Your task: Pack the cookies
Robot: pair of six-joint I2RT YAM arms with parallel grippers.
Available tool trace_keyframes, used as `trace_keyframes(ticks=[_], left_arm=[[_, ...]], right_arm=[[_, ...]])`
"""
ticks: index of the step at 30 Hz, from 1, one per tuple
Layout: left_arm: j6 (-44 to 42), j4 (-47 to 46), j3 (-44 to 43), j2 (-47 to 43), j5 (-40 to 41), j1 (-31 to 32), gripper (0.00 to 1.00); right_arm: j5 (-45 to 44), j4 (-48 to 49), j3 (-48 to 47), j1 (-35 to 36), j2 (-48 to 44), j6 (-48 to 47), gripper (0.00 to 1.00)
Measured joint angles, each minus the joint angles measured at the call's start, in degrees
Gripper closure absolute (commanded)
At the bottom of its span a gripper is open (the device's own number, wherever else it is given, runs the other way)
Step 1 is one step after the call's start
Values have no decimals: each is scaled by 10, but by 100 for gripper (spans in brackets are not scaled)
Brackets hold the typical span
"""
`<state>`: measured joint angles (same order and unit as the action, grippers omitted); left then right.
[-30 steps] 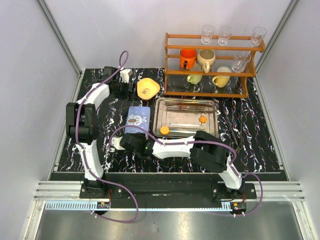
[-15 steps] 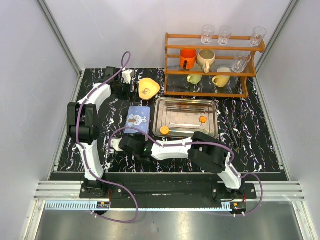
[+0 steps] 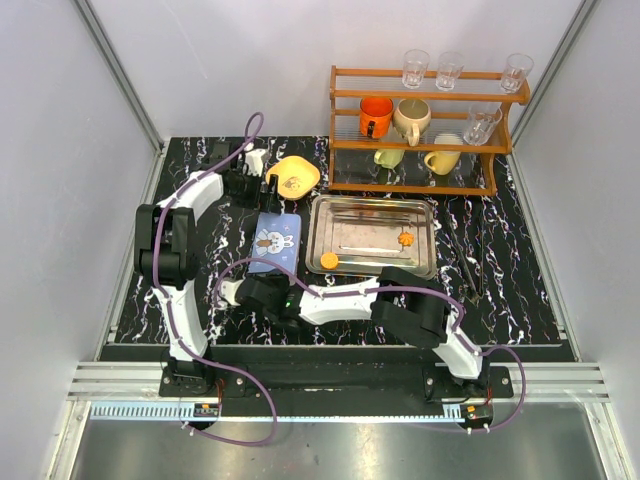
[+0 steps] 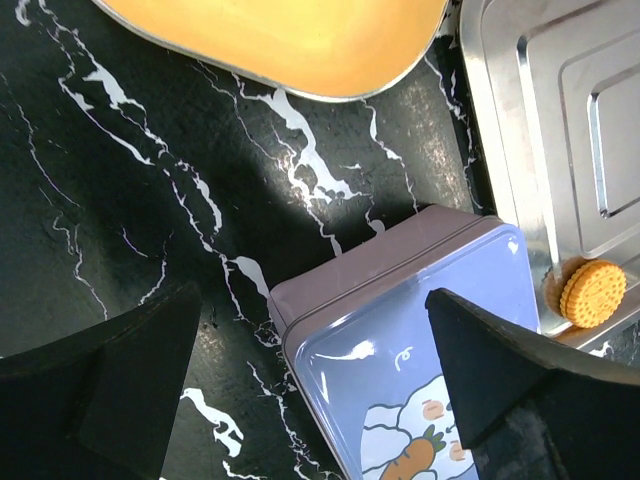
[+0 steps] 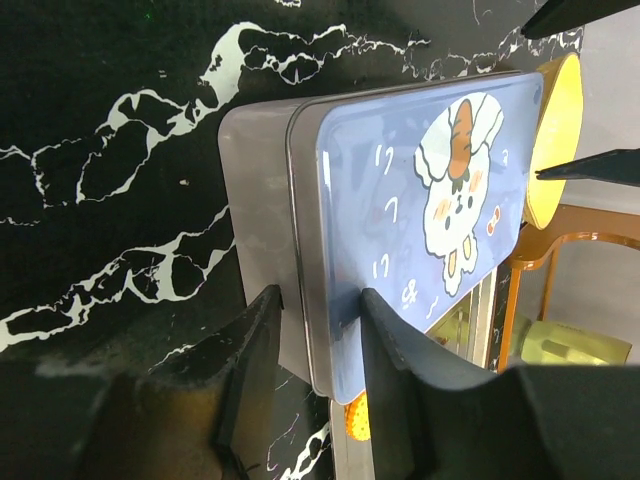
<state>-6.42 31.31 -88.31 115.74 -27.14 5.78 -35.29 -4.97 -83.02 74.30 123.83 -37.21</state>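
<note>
A blue tin (image 3: 275,241) with a bunny lid lies left of the steel tray (image 3: 420,262). My right gripper (image 3: 268,287) is shut on the tin's near edge, one finger on the side wall and the other on the lid (image 5: 400,200). My left gripper (image 3: 260,183) hangs open above the tin's far corner (image 4: 400,320), touching nothing. Two orange cookies lie in the tray: a round one (image 3: 329,260) at the front left and a flower-edged one (image 3: 405,238) to the right. The round cookie (image 4: 591,292) shows in the left wrist view, and peeks out under the tin in the right wrist view (image 5: 352,416).
A yellow bowl (image 3: 296,176) sits behind the tin, close to my left gripper. A wooden rack (image 3: 350,130) with mugs and glasses stands at the back right. A thin dark stick (image 3: 458,255) lies right of the tray.
My right gripper stayed closed on the tin's near edge. My left gripper drifted down, toward the tin.
</note>
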Motion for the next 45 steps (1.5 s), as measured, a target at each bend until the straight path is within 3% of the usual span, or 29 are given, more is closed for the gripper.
trace_keyframes(ticks=[9,17,21,37,45], left_arm=[[-7,1,26,-4,2,2,1],[-12,2,33,-29,9,2,1],[-12,2,33,-38,11,3,1],[-2,-5,33,-84,37,3,1],[2,-16,40,-96,51,0,1]], right_arm=[[-3,-3,-4,1,1,2,71],[5,-16,-12,2,1,7,48],[24,-41,-18,2,-3,17,43],[80,-148,-15,3,-51,50,29],[80,-151,-15,-2,-94,55,25]])
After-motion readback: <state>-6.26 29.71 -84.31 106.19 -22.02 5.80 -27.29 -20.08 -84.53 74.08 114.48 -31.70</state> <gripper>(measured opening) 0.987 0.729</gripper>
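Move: The tin's middle lies about 7 cm ahead of my right hand, a centimetre left and 2 cm below it; my fingers already straddle its near rim, one over the lid and one at the front wall. From that hand, the round cookie on the baking tray is some 12 cm right, 2 cm ahead and 3 cm down. My open left hand has the tin's middle about 9 cm back, 3 cm right and 5 cm below, with the yellow bowl 7 cm ahead, 8 cm right and 5 cm below. I keep my right fingers on the tin's near rim, squeezing slightly, then open them and draw back about 3 cm and a little right, tipping down some 10 degrees, before rising 4 cm clear. My wide-open left hand first dips about a centimetre and eases back over the far end, then climbs away from the lid some 6 cm, its fingers tilting up slightly. ##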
